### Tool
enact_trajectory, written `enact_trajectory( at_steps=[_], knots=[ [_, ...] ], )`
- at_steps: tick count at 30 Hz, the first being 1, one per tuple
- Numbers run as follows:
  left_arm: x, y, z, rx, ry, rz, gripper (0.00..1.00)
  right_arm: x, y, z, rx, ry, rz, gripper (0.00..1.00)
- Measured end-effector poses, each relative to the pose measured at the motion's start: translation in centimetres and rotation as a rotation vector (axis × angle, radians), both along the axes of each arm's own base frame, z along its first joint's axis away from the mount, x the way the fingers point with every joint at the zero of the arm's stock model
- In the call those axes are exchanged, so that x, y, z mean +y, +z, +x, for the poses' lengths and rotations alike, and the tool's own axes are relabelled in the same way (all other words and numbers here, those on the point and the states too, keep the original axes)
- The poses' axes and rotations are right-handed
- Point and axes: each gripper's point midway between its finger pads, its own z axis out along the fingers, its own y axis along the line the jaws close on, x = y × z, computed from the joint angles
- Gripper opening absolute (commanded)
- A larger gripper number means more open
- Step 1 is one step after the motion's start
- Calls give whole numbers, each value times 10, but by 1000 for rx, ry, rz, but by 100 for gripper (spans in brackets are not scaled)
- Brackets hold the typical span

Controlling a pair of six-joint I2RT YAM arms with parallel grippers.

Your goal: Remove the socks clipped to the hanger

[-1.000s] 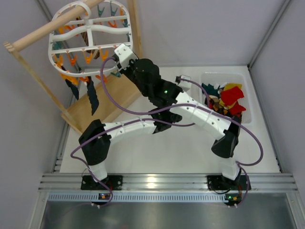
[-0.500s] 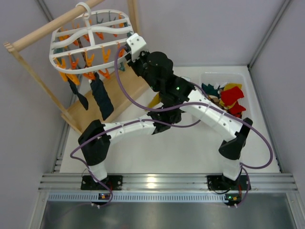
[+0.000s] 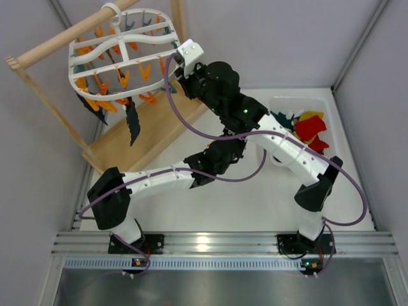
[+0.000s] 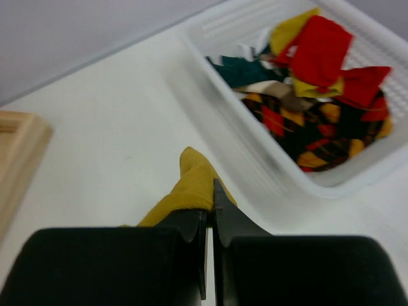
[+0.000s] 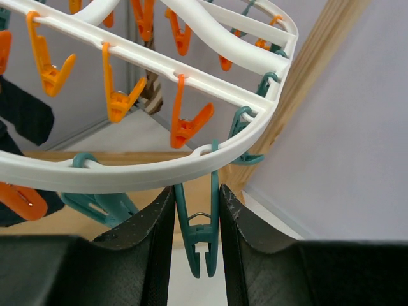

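Note:
The white hanger (image 3: 121,48) hangs from a wooden rod, with two dark socks (image 3: 132,122) still clipped under it. In the right wrist view my right gripper (image 5: 196,191) is shut on a teal clip (image 5: 197,237) hanging from the hanger's rim (image 5: 159,169); no sock is in that clip. My left gripper (image 4: 210,199) is shut on a mustard yellow sock (image 4: 189,185) well above the table, beside the white bin (image 4: 255,167). From above, the left gripper (image 3: 220,153) lies under the right arm and its sock is hidden.
The white bin (image 3: 299,101) at the right holds several loose socks (image 4: 322,51), red, yellow, teal and patterned. The wooden rod (image 3: 64,41) and its wooden base board (image 3: 143,137) stand at the back left. Orange and teal clips (image 5: 122,102) hang all round the hanger.
The hanger has swung and tilted, and my right gripper has risen to the right with its rim. The left arm has carried the mustard sock to the right, towards the bin.

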Motion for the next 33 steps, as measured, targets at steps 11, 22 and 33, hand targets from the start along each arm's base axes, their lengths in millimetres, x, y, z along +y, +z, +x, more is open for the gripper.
enact_trajectory(
  at_steps=[11, 22, 33],
  knots=[
    [-117, -30, -25, 172, -418, -110, 1, -6, 5, -25, 27, 99, -49, 0],
    [-163, -33, -17, 120, -537, -105, 2, -46, 33, -34, -39, 79, -91, 7],
    [-176, -31, -8, 61, -587, -109, 0, -60, 10, -20, -8, 23, -169, 70]
  ],
)
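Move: The left hand holds a yellow sock; the basket's middle lies about 26 cm to its right, 9 cm ahead and 18 cm below. In the basket, the red sock lies 3 cm farther right and 2 cm farther out than its middle, the green sock 8 cm left and 4 cm farther out. The right hand grips a teal clip at its fingertips; another teal clip is about 4 cm left and 3 cm back, the hanger's middle 15 cm left and 8 cm ahead, slightly above. Carry the yellow sock in the closed left gripper about 17 cm to the right towards the basket, sinking some 3 cm and turning the wrist clockwise. Meanwhile draw the right hand back, then right and up, still pinching the teal clip at first; then dip it slightly forward, open the fingers and come free of the clip, about 6 cm right of the start. ##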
